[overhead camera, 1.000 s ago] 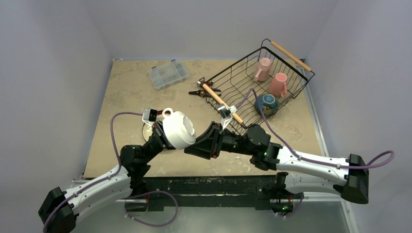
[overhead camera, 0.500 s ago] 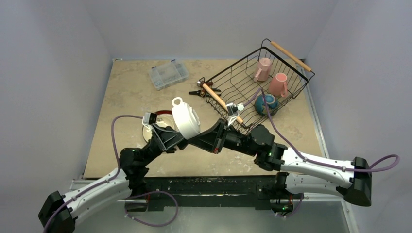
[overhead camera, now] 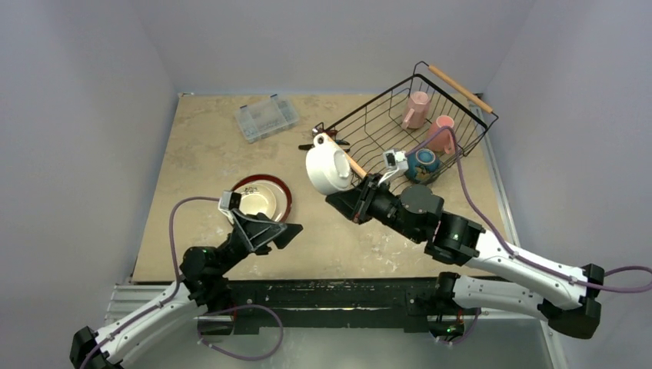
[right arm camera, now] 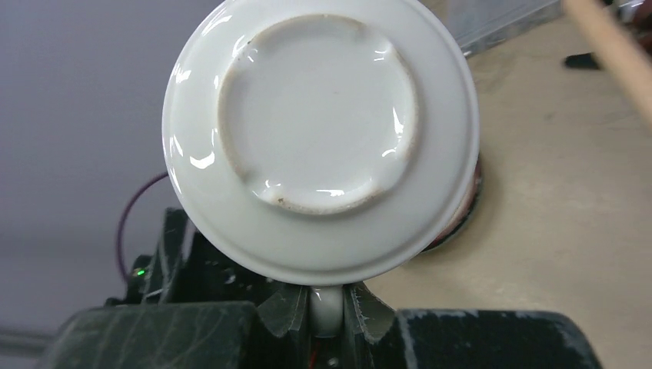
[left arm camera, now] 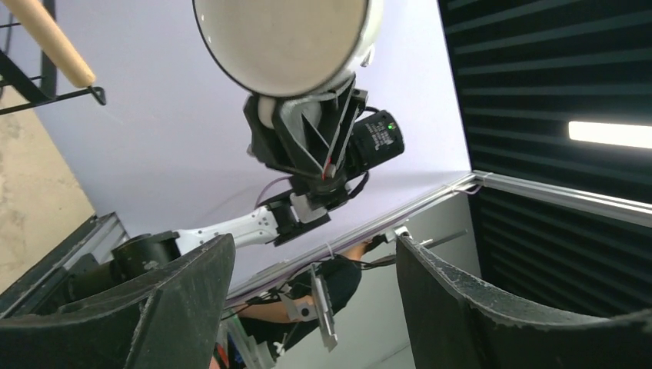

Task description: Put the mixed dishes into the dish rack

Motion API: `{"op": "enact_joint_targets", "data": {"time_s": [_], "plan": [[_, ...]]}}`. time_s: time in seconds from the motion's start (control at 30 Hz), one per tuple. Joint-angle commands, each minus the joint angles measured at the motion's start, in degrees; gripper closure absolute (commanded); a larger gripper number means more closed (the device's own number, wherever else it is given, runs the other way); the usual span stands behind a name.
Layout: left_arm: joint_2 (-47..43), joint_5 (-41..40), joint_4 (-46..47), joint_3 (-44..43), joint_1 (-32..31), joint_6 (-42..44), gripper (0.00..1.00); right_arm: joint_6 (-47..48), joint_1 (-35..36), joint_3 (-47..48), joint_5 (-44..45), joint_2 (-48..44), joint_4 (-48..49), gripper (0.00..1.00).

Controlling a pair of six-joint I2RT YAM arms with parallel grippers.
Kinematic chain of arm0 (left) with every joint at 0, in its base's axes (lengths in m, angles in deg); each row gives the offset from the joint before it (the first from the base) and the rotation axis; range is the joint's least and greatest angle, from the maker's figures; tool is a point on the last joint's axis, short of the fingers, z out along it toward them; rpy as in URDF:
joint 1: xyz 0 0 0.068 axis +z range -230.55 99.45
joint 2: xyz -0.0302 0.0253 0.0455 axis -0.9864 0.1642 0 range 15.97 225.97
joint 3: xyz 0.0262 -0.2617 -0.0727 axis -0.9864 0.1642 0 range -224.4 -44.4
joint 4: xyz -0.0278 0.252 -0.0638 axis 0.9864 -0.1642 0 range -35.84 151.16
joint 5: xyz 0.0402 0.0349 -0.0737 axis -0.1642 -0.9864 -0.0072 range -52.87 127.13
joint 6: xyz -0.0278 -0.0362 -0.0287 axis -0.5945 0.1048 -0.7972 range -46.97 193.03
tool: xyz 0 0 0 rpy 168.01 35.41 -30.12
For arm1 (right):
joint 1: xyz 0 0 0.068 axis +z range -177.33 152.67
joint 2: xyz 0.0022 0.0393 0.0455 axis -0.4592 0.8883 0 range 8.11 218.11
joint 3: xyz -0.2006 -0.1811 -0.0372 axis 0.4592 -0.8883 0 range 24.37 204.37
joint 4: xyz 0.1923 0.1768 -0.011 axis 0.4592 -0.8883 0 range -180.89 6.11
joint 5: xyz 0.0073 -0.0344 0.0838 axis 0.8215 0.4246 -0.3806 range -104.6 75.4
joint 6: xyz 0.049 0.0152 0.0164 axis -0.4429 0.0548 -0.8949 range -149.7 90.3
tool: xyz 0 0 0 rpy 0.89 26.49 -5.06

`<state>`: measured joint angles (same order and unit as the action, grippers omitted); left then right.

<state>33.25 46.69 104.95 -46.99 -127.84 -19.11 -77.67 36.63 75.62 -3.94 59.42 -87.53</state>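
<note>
My right gripper (overhead camera: 340,196) is shut on one handle of the white two-handled cup (overhead camera: 328,167), which hangs in the air just left of the dish rack's near wooden handle (overhead camera: 350,160). In the right wrist view the cup's underside (right arm camera: 319,138) fills the frame and my right gripper (right arm camera: 327,311) pinches its handle. My left gripper (overhead camera: 281,231) stands open and empty by the cream plate (overhead camera: 257,201), which lies on the red-rimmed plate (overhead camera: 286,198). The left wrist view looks up between open fingers (left arm camera: 154,307) at the cup (left arm camera: 284,38). Two pink mugs (overhead camera: 417,108) and a blue bowl (overhead camera: 422,163) are in the dish rack (overhead camera: 377,115).
A clear plastic compartment box (overhead camera: 267,117) sits at the back of the table. A small black-and-red hand tool (overhead camera: 314,144) lies against the rack's left corner. The rack sits at the back right, close to the right wall.
The left gripper opened, let go of the cup and drew back toward the plates. The right gripper closed on the cup's handle and carried it back and right toward the rack.
</note>
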Motion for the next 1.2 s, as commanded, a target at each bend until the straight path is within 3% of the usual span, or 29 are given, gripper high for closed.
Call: {"op": "enact_joint_targets", "data": {"time_s": [0.0,0.13,0.3,0.5,0.77,1.17], "plan": [[-4.5,1.3,-15.4,-5.2,-0.1,4.2,0.24,6.3,-3.9,8.4,14.4,-3.1,-13.2,1.00],[-8.2,2.4,-36.3,-13.9,-0.1,11.8,0.22,9.8,-9.2,14.4,19.6,-0.4,-24.5,1.00],[-9.0,-0.9,-66.0,-29.7,-0.1,24.6,0.20,13.0,-13.1,15.9,23.5,1.9,-28.2,1.00],[-8.5,-5.4,-85.3,-41.1,-0.1,31.3,0.20,15.6,-21.0,18.4,17.8,8.5,-28.5,1.00],[-12.7,-8.2,-92.5,-42.8,-0.1,29.9,0.20,21.1,-32.3,21.3,12.7,20.0,-22.2,1.00],[-16.2,-9.4,-96.8,-43.7,-0.1,28.4,0.20,29.1,-37.6,30.2,16.3,39.1,-20.4,1.00]]}}
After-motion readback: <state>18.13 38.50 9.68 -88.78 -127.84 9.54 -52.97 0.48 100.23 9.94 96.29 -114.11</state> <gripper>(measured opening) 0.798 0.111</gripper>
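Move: The white cup is already pinched by its handle in the right hand; the bare wires it is bound for in the dish rack lie about 28 cm ahead, 17 cm to the right and 28 cm below. The blue bowl sits some 5 cm nearer and 10 cm right of that spot, the far pink mug 14 cm beyond and 10 cm right of it. The rack's near handle lies 20 cm ahead, 6 cm right and 21 cm below the hand. From the left hand the spot is roughly 33 cm ahead, 26 cm right, 26 cm down. The right hand keeps its pinch on the cup's handle and carries it over the rack's near wooden handle, first forward and to the right almost level, then on forward and down to the open wires left of the blue bowl, some 24 cm forward, 17 cm right and 14 cm down in all, the wrist turning about 65 degrees so the fingers tip forward-down and the cup's mouth turns down. The empty left hand, still open, rises briefly and draws away left and a little back, ending slightly lower, its fingers swinging down and out of their upward tilt. ##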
